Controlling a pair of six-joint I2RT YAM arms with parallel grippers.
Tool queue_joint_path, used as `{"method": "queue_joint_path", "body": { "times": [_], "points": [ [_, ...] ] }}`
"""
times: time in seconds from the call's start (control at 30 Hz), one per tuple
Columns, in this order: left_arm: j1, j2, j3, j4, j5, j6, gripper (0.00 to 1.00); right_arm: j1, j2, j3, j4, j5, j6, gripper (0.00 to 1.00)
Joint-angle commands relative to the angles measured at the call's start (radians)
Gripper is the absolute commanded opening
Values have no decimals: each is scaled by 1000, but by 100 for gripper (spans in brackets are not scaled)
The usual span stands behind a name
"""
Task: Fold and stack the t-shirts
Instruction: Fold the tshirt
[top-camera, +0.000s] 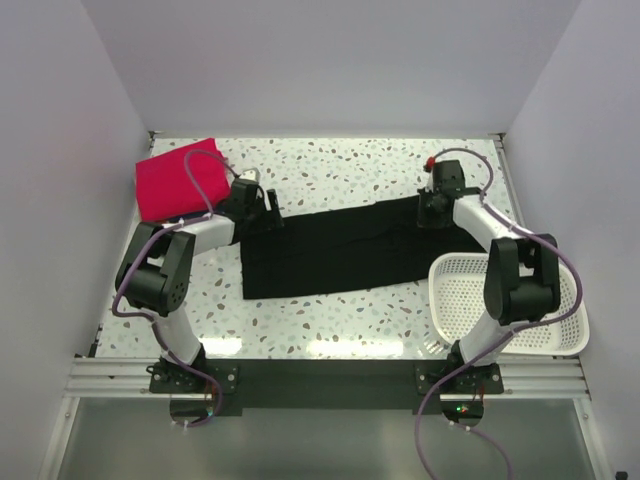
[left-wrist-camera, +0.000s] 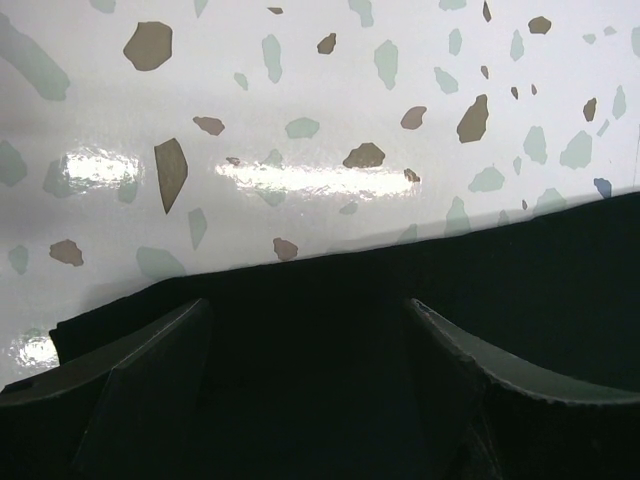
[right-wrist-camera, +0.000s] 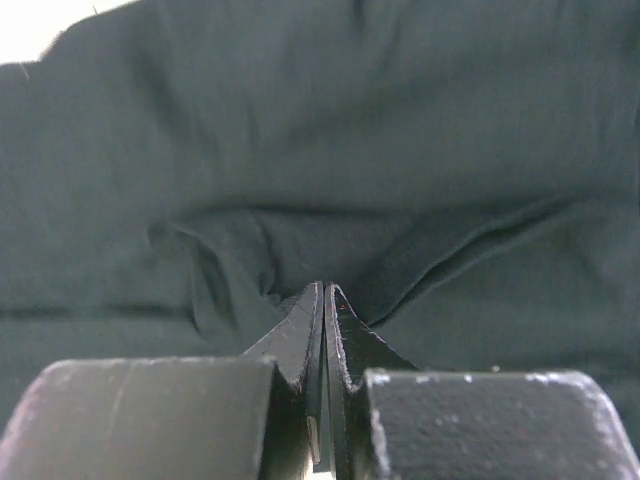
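A black t-shirt (top-camera: 330, 255) lies as a long band across the middle of the table. My left gripper (top-camera: 270, 215) stands open over its upper left corner; in the left wrist view the black t-shirt (left-wrist-camera: 560, 270) lies flat between the spread jaws of the left gripper (left-wrist-camera: 305, 305), near the cloth's edge. My right gripper (top-camera: 432, 212) is at the upper right end. In the right wrist view the right gripper (right-wrist-camera: 323, 287) is shut, and the black t-shirt (right-wrist-camera: 320, 150) puckers into folds at its tips. A folded pinkish-red t-shirt (top-camera: 170, 180) sits at the back left.
A white mesh basket (top-camera: 455, 290) stands at the front right, beside the right arm's base and touching the black shirt's right end. The speckled table (top-camera: 330, 170) is walled on three sides.
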Motion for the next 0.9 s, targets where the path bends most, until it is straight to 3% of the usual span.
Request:
{"method": "queue_joint_path", "body": {
  "times": [0.0,0.57,0.67,0.7,0.87],
  "points": [
    [16,-13,-28,-1,1,19,82,8,-96,-74,-70,34,13,0],
    [16,-21,-50,15,30,36,82,39,-272,-196,-242,-32,59,0],
    [16,-19,-43,12,30,39,82,37,-306,-188,-258,-69,66,14],
    [16,-15,-40,9,30,39,82,37,-310,-182,-261,-75,71,24],
    [16,-18,-11,11,29,38,82,37,-289,-87,-241,-66,83,36]
  ]
}}
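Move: My right hand has its shut fingertips at the shirt's upper layer, about 3 cm above table level. The black t-shirt's near edge, where I draw this layer, is about 13 cm back and straight in line; the shirt's far edge runs some 9 cm ahead. The white basket's middle lies about 20 cm back and 20 cm to the right. From my idle left hand, that near edge spot is about 13 cm back and 45 cm right. With my right fingers still shut on the upper layer, I drag it back across the shirt towards the near edge, about 10 cm, quick at first and then easing off, staying low while the fingers tip about 8 degrees steeper. Then, rising nearly 3 cm from the lowest point, I open the fingers about a third and let the cloth go. ##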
